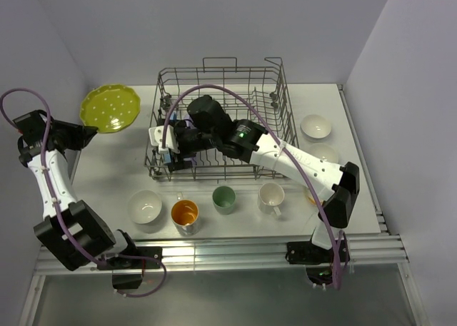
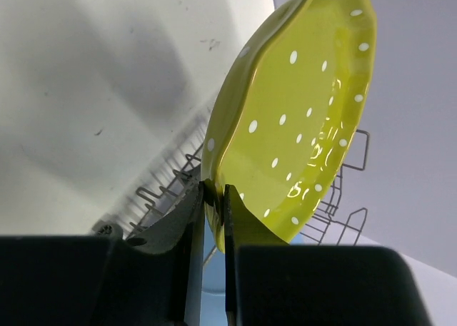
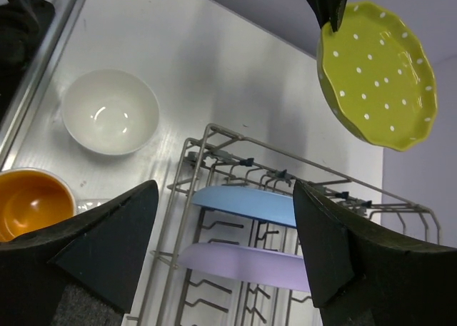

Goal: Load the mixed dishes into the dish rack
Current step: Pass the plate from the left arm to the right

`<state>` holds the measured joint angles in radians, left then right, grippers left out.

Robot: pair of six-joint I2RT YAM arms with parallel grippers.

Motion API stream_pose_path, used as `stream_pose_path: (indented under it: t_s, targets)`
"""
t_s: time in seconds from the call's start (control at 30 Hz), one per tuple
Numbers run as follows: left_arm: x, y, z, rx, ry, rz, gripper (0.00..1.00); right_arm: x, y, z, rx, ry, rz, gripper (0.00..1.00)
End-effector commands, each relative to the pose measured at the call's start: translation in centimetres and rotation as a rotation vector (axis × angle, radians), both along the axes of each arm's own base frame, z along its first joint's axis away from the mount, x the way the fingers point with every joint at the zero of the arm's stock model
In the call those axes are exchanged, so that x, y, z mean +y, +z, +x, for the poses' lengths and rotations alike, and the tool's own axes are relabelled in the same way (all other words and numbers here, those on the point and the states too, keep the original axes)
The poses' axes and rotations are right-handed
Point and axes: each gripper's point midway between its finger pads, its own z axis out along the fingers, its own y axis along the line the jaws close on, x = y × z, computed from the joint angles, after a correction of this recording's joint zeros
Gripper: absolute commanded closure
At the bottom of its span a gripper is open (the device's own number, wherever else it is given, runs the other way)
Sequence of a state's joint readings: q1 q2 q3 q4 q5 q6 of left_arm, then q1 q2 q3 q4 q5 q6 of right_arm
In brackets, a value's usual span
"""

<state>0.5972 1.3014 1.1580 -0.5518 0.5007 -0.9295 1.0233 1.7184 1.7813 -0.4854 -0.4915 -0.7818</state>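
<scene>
My left gripper [image 1: 84,133] is shut on the rim of a yellow-green plate [image 1: 109,108] with white dots, held in the air left of the dish rack [image 1: 214,70]. In the left wrist view its jaws [image 2: 214,197] pinch the plate [image 2: 293,119] at the lower edge, with the rack's wires [image 2: 343,190] behind. My right gripper [image 1: 168,151] hangs open over the rack's left end. Between its fingers [image 3: 225,187] I look down on a blue plate [image 3: 250,203] and a lavender plate [image 3: 250,263] standing in the tines; it holds nothing.
In front of the rack stand a white bowl [image 1: 144,206], an orange-inside cup [image 1: 185,214], a pale green cup [image 1: 223,197] and a white mug [image 1: 271,195]. Two white bowls [image 1: 315,126] [image 1: 323,153] sit to the rack's right. Walls close in on the table.
</scene>
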Motion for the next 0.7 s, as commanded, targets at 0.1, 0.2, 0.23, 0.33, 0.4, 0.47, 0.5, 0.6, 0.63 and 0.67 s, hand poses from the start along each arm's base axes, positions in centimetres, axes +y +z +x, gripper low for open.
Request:
stream_pose_path:
  t_s: [0.1, 0.2, 0.23, 0.33, 0.4, 0.47, 0.5, 0.6, 0.63, 0.67]
  targets:
    - [-3.6, 8.1, 0.6, -0.237, -0.110, 0.002, 1.00, -0.9, 3.0, 1.0, -0.153, -0.035, 0.045, 0.16]
    - [-4.8, 8.4, 0.5, -0.246, -0.131, -0.018, 1.00, -1.1, 3.0, 1.5, -0.200, -0.039, 0.036, 0.16]
    - [-5.1, 8.7, 0.3, -0.257, -0.136, -0.016, 1.00, -1.1, 3.1, 1.6, -0.224, -0.035, 0.031, 0.16]
    - [-6.2, 8.7, 0.0, -0.261, -0.154, -0.037, 1.00, -1.2, 3.4, 2.3, -0.289, -0.041, 0.017, 0.16]
    - [-6.8, 8.6, -0.1, -0.260, -0.160, -0.051, 1.00, -1.4, 3.2, 2.8, -0.327, -0.043, -0.010, 0.16]
    - [-7.3, 8.8, -0.2, -0.266, -0.168, -0.054, 1.00, -1.5, 3.4, 3.5, -0.390, -0.047, -0.029, 0.16]
    - [-7.4, 8.8, -0.3, -0.266, -0.166, -0.059, 1.00, -1.5, 3.6, 3.8, -0.408, -0.051, -0.034, 0.16]
    - [-7.9, 9.2, -0.2, -0.276, -0.173, -0.065, 1.00, -1.5, 4.3, 4.7, -0.479, -0.063, -0.044, 0.15]
    - [-8.0, 9.4, -0.2, -0.279, -0.174, -0.067, 1.00, -1.4, 4.6, 4.9, -0.495, -0.066, -0.041, 0.15]
    - [-8.3, 9.6, -0.3, -0.285, -0.179, -0.067, 1.00, -1.2, 4.6, 5.2, -0.499, -0.073, -0.041, 0.15]
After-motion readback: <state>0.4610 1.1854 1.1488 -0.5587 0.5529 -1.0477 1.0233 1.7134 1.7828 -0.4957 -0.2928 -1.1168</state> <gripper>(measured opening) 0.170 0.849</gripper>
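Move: The left hand already holds the green plate by its near edge; the open right gripper waits about 25 cm to its right, 11 cm back and 7 cm higher. From the right hand, the green plate's middle is roughly 20 cm left, 17 cm ahead and 4 cm lower. Some 20 cm beneath the right hand, both 4 cm ahead, stand the blue plate (4 cm left) and lilac plate (3 cm right). Left carries the plate about 7 cm right, rising, towards the open right gripper, which goes forward, rolling 20 degrees. ##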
